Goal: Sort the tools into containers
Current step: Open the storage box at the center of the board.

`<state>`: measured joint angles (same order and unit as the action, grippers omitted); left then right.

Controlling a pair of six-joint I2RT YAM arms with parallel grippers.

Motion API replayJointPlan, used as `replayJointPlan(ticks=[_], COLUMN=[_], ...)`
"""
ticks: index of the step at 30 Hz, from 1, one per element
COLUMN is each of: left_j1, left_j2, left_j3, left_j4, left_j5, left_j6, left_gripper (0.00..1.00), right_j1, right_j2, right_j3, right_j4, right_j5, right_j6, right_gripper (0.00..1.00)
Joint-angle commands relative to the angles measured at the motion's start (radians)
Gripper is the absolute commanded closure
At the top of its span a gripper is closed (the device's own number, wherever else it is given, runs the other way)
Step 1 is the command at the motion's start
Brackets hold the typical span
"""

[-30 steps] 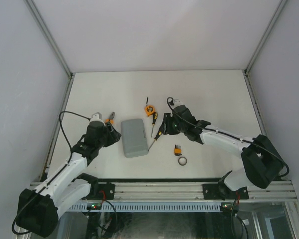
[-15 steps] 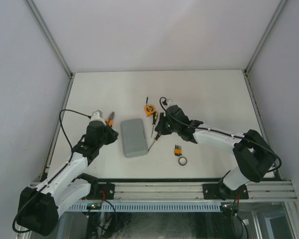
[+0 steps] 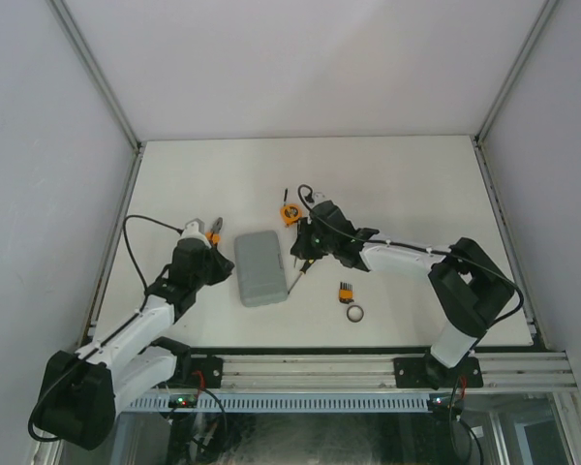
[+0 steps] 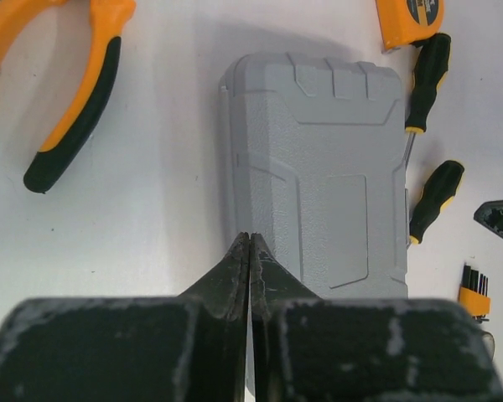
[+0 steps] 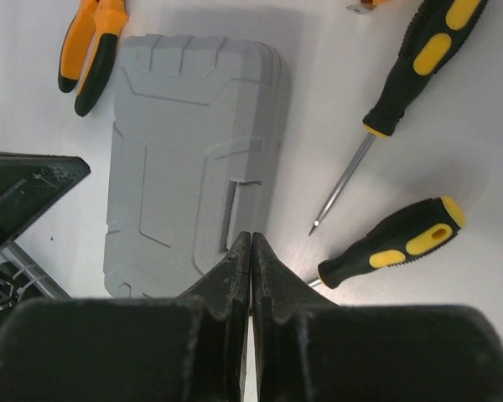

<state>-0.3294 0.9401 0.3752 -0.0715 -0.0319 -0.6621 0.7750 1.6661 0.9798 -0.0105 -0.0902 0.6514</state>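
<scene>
The closed grey case (image 3: 259, 267) lies flat between my two arms. My left gripper (image 3: 223, 263) is shut and empty, its tips at the case's left edge (image 4: 318, 167). My right gripper (image 3: 297, 255) is also shut and empty, with its tips at the case's right edge (image 5: 184, 167), near the latch. Orange-handled pliers (image 3: 213, 231) lie behind the left gripper. Two screwdrivers (image 5: 419, 59) (image 5: 394, 243) rest right of the case. The tape measure (image 3: 290, 213) sits behind them. The bit set (image 3: 345, 289) and the dark ring (image 3: 354, 313) lie nearer the front.
White walls enclose the table on three sides. A metal rail (image 3: 320, 373) with both arm bases runs along the near edge. The right forearm stretches across the table behind the bit set.
Both grippers have shut. The right gripper has moved left over the screwdrivers to the case's right edge. The left gripper has edged closer to the case's left edge.
</scene>
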Motion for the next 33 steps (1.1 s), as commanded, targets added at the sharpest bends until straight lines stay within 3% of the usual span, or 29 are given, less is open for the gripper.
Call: replayJointPlan(ticks=[1,17,33], left_j1=[0.004,0.004,0.005], left_j2=[0.023,0.091,0.034], left_j3=[-0.016,-0.035,-0.057], left_j4=[0.08,0.139,0.16], left_j5=[0.042,0.072,0.088], left_j6=[0.021,0.025,0.01], left_gripper=[0.95,0.91,0.66], right_j1=[0.01,0.017,0.017], right_j2=[0.026,0.11,0.128], right_j3=[0.069,0.118,0.118], right_j4=[0.036,0.01,0.003], right_j5=[-0.021,-0.061,-0.078], right_j6=[0.018,0.01,0.004], right_gripper=[1.0,1.0,1.0])
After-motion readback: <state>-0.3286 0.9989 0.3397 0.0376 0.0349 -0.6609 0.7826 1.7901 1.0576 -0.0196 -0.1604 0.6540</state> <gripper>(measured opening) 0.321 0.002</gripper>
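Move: Just above the storage box's left edge, the left hand has the box's middle about 8 cm to its right, level with it fore and aft, and 4 cm lower; the pliers lie some 8 cm ahead and 5 cm left. From the right hand the box's middle is roughly 9 cm left, 3 cm back and 5 cm down. The nearer screwdriver lies about 4 cm behind that hand, the farther one 3 cm ahead, the tape measure 11 cm ahead and 2 cm left. Closing in on the storage box from both sides: the shut right fingers go about 2 cm left, then sink about 2 cm beside the latch edge, tipping slightly downward. The left hand eases just over 1 cm right and 1 cm down onto the left edge, then spreads its nearly shut fingers to about a third. Whether either hand touches the box can't be made out. ##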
